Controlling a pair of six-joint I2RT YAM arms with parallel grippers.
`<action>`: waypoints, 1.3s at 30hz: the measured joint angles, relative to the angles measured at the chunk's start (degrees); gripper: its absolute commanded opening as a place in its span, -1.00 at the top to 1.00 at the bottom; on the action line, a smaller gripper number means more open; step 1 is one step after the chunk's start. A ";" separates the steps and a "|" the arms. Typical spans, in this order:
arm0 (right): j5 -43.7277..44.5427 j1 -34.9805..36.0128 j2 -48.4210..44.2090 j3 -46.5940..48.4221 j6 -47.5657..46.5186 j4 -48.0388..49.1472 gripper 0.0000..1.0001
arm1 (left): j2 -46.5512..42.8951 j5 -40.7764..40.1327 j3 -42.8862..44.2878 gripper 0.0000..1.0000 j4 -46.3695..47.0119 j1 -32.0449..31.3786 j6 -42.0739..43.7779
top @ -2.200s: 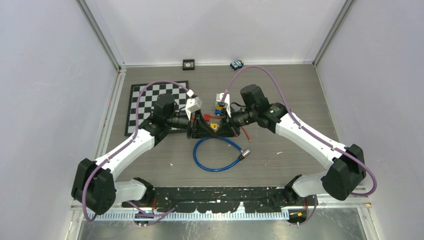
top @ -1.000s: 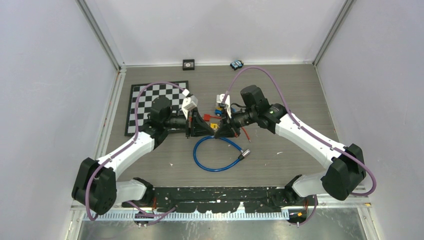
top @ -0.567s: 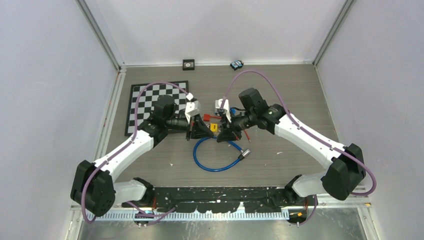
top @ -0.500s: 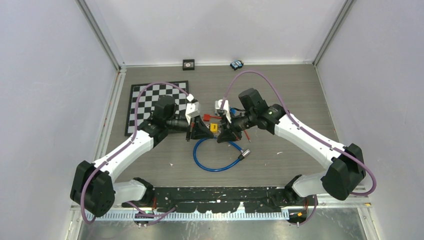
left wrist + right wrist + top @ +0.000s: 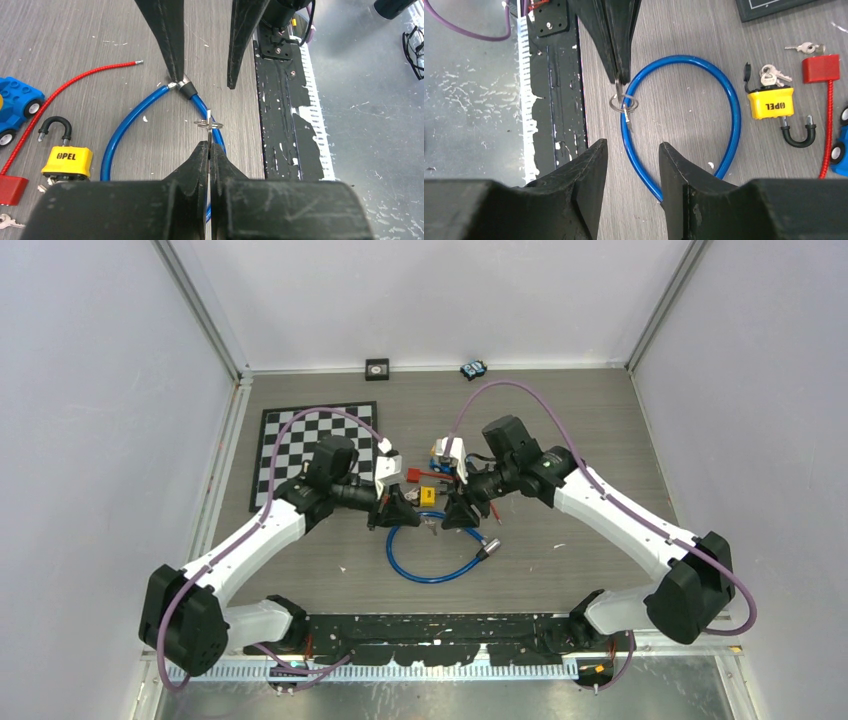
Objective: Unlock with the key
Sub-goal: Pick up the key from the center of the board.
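My left gripper (image 5: 209, 145) is shut on a small silver key (image 5: 208, 123) that carries a split ring, held high above the table over the blue cable lock's loop (image 5: 120, 135). In the right wrist view the same key (image 5: 624, 104) hangs from the left gripper (image 5: 619, 75). My right gripper (image 5: 633, 145) faces it, open and holding nothing. The yellow padlock (image 5: 770, 102) lies flat with one end of its black shackle (image 5: 796, 137) free and a bunch of keys (image 5: 769, 74) at its body. From above, the left gripper (image 5: 410, 514) and right gripper (image 5: 449, 519) nearly meet.
A red cable lock (image 5: 820, 68) and a blue toy car (image 5: 15, 100) lie beside the padlock (image 5: 427, 496). A chessboard (image 5: 300, 445) sits at the left. The blue cable's metal end (image 5: 488, 548) points right. The black base rail (image 5: 440, 625) runs along the near edge.
Both grippers have come down and nearer, over the blue cable loop. The right gripper has opened and let go of the key. The left one still holds it.
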 measured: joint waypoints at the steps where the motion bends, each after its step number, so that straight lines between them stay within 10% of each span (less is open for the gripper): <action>1: -0.02 0.00 -0.11 0.28 0.35 0.20 0.04 | 0.00 0.00 0.04 1.00 -0.37 -0.17 0.22; 16: -4.13 1.75 4.59 3.30 7.54 6.56 0.12 | 0.00 0.02 0.52 1.00 -1.18 -1.22 0.22; 31: -5.01 3.80 6.08 3.76 7.54 6.99 0.98 | 0.00 -0.24 0.52 1.00 -1.22 -1.31 0.00; 39: -3.96 3.50 5.22 3.67 7.54 7.13 0.99 | 0.00 0.15 0.42 0.68 -0.20 -1.05 -2.03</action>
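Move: The key with its ring is already in the left fingertips, about 1 cm to the right of the left hand point. From the open right hand it lies some 5 cm to the left, level fore and aft and about 1 cm higher. On the table some 17 cm below the right hand, the blue cable loop centres about 5 cm ahead and 1 cm left; the yellow padlock is about 14 cm ahead and 3 cm left. Right hand reaches about 4 cm left and slightly up, then pinches the key the left hand still holds. ##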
